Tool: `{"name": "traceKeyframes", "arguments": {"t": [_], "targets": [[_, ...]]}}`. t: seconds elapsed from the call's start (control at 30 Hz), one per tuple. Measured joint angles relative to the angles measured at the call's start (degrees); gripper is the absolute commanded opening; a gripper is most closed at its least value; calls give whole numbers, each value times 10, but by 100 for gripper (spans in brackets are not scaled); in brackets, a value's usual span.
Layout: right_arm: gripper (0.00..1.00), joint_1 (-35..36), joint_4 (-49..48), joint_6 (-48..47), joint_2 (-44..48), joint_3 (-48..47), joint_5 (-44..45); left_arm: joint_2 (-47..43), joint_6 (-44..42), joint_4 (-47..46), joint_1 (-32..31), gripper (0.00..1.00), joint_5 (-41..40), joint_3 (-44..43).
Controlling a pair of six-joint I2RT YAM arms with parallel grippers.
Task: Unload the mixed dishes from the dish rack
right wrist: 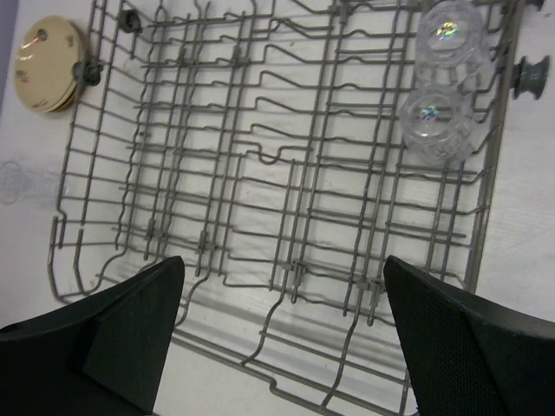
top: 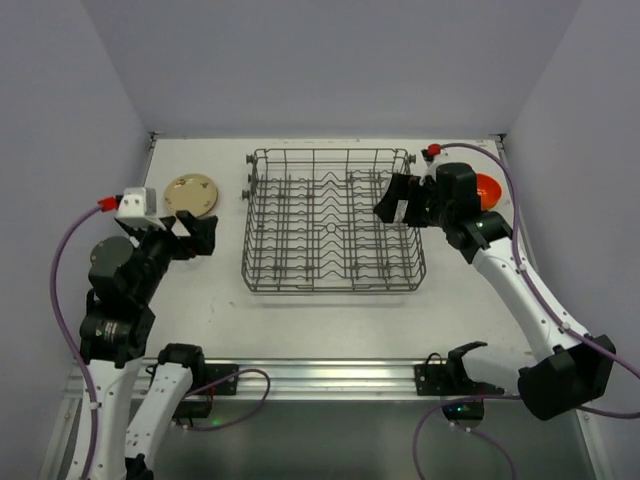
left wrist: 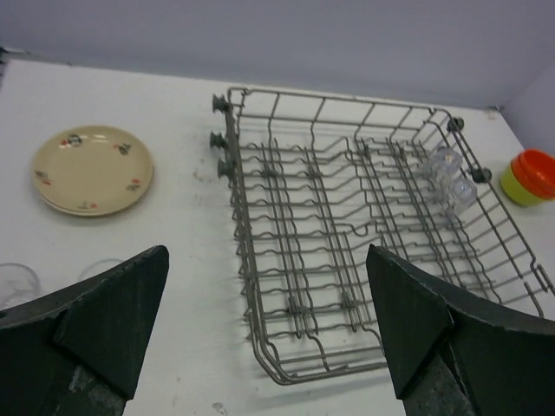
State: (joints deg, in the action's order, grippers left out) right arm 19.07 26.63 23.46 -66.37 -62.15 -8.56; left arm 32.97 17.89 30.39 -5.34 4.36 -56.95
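Note:
The grey wire dish rack sits mid-table. In the right wrist view two clear glasses stand upside down in the far right corner of the rack; the left wrist view shows them too, glasses. My right gripper hovers open over the rack's right side, empty. My left gripper is open and empty, over the table left of the rack. Stacked beige plates lie left of the rack. Orange and yellow-green bowls sit to its right.
Two clear glasses stand on the table at the left, near my left gripper's left finger. The plates lie beyond them. The orange bowl is partly hidden behind my right arm. Walls close in the table on three sides.

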Motion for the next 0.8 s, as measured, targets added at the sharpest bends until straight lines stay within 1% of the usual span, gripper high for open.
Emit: {"name": "traceKeyframes", "arguments": {"t": [0.1, 0.13, 0.2, 0.23, 0.37, 0.57, 0.8], "targets": [[91, 0, 34, -4, -61, -65, 54, -38, 5, -6, -2, 100, 49, 94], [85, 0, 45, -6, -83, -86, 79, -37, 5, -5, -2, 100, 65, 115], [76, 0, 61, -11, -127, -118, 113, -26, 5, 1, -3, 100, 88, 136], [74, -1, 68, -13, -148, -131, 124, -20, 5, 2, -3, 100, 94, 137], [74, 1, 99, -22, -230, -181, 158, -15, 5, -8, -4, 100, 108, 137], [73, 6, 150, -46, -347, -281, 219, -41, 6, -21, -5, 100, 108, 137], [73, 7, 178, -63, -409, -333, 254, -26, 6, -25, -8, 100, 108, 137]]}}
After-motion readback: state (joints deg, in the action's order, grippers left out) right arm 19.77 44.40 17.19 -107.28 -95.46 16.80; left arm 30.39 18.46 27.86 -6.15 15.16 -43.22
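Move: Ahead of the right hand, about 12 cm out, 2 cm to its left and some 15 cm below, stands the nearer of the two clear glasses left in the dish rack. The other glass is about 7 cm beyond it. The rack's right side rail runs roughly 6 cm to the right of the near glass; the stacked red bowl sits on the table about 15 cm ahead and 23 cm to the right of the hand. From the left hand the near glass lies about 20 cm ahead, 38 cm right and 26 cm below. Reaching out over the rack's right side towards the near glass, the right hand goes about 12 cm forward, first nearly level, then sinking some 9 cm and drifting 4 cm right. It rolls its left side down nearly 30 degrees and tips the fingers steeper, while they narrow by a quarter but stay wide around nothing. The empty left hand, fingers open, drops about 10 cm beside the rack, then almost stops, having swung 3–4 cm right. ##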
